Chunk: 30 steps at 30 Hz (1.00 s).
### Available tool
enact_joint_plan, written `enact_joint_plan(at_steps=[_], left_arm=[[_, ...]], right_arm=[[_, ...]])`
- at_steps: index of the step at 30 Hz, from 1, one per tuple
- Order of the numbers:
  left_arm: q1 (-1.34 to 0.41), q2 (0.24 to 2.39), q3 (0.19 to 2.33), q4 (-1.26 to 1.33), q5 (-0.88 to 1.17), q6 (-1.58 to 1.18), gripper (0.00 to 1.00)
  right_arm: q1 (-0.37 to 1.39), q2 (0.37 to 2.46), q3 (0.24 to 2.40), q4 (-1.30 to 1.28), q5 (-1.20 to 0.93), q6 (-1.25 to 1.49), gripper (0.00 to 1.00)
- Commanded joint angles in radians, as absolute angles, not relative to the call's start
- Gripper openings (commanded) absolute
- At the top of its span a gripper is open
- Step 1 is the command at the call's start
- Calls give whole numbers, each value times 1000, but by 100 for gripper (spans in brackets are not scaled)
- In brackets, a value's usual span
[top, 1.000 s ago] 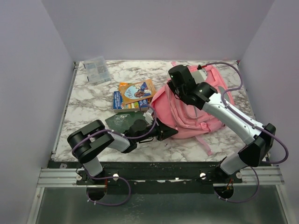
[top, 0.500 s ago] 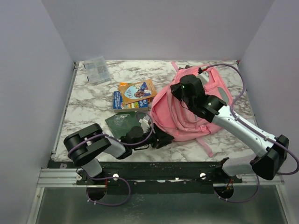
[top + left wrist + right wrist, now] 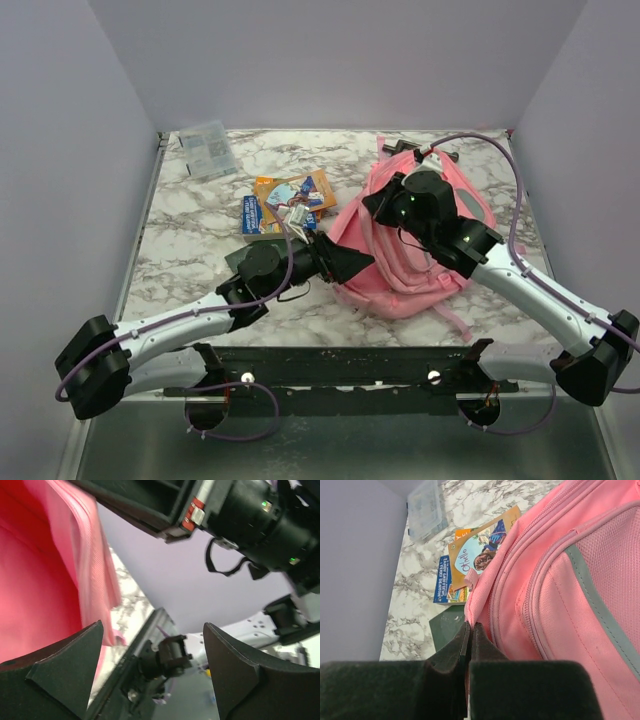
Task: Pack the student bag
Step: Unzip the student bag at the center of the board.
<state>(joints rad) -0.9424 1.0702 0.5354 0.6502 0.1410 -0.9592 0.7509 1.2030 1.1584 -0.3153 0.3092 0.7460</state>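
Observation:
The pink student bag point(image 3: 405, 262) lies at centre right of the marble table, its open edge facing left. My right gripper point(image 3: 373, 207) is shut on the pink fabric rim of the bag's opening point(image 3: 476, 611) and holds it raised. My left gripper point(image 3: 360, 263) is open and empty, pointing right at the bag's mouth. In the left wrist view, pink fabric point(image 3: 45, 580) fills the left side, the gripper point(image 3: 155, 672) has nothing between its fingers, and the right arm hangs above.
An orange picture book point(image 3: 292, 190) lies on a blue book point(image 3: 254, 214) left of the bag. A dark green notebook point(image 3: 238, 262) is partly under my left arm. A clear plastic case point(image 3: 207, 148) sits at the back left corner. Walls enclose the table.
My left arm has lifted off the table and reached right, bringing its open gripper to the bag's mouth. My right gripper has drawn the bag's rim toward the near side; the bag shifted.

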Motion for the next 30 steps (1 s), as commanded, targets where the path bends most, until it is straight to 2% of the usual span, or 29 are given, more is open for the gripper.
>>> enact_joint_plan(at_steps=[1,9,11,13,16,17,19,22,23,25,27,30], left_arm=[[-933,1134,618,465,65,-786,83],[-927,1307,735,423,101,-850,80],[-917,1348,773,423,120,-858,74],[-893,1387,816,423,176,-878,54],[-839,1427,849,430,269,-924,16],[-820,1431,852,433,308,-942,8],[-784,1426,851,441,375,-965,0],[-735,1427,872,443,479,-990,0],[-717,1434,888,443,530,-1008,0],[-687,1442,909,445,600,-1050,0],[-675,1438,924,446,633,-1054,0],[-656,1447,943,446,662,-1099,0]], right_arm=[[753,1169,1227,-233,247,741,1],[753,1162,1244,-250,228,765,1],[753,1160,1234,-244,211,765,1],[752,1161,1241,-270,201,744,1],[753,1165,1300,-434,237,662,7],[752,1152,1301,-480,259,627,14],[753,1116,1285,-569,289,562,29],[753,1051,1252,-732,309,517,53],[753,1034,1237,-777,298,509,57],[753,990,1194,-840,247,514,63],[752,932,1142,-851,160,529,64],[753,841,1025,-766,-19,563,68]])
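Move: The left hand, open and empty beside the bag's mouth, goes for the student bag's zippered rim, some 6 cm ahead, 4 cm to its right and 6 cm lower. From this hand the books lie about 20 cm ahead and 16 cm left, down on the table. The right hand still pinches the rim higher up; the left hand's spot on it is roughly 7 cm back, 1 cm right and 8 cm lower from there. The front buckle sits around 16 cm back, 18 cm right of the right hand, far below. The left fingers shut on the bag's zippered rim after a reach forward, down and a little right, then keep hold and carry on forward and back to the left, about 9 cm forward in all, tipping down. The right hand barely moves until it opens and lets go of the rim, lifts slightly, then backs away some 9 cm, also going right and finally sinking, towards the front buckle. ##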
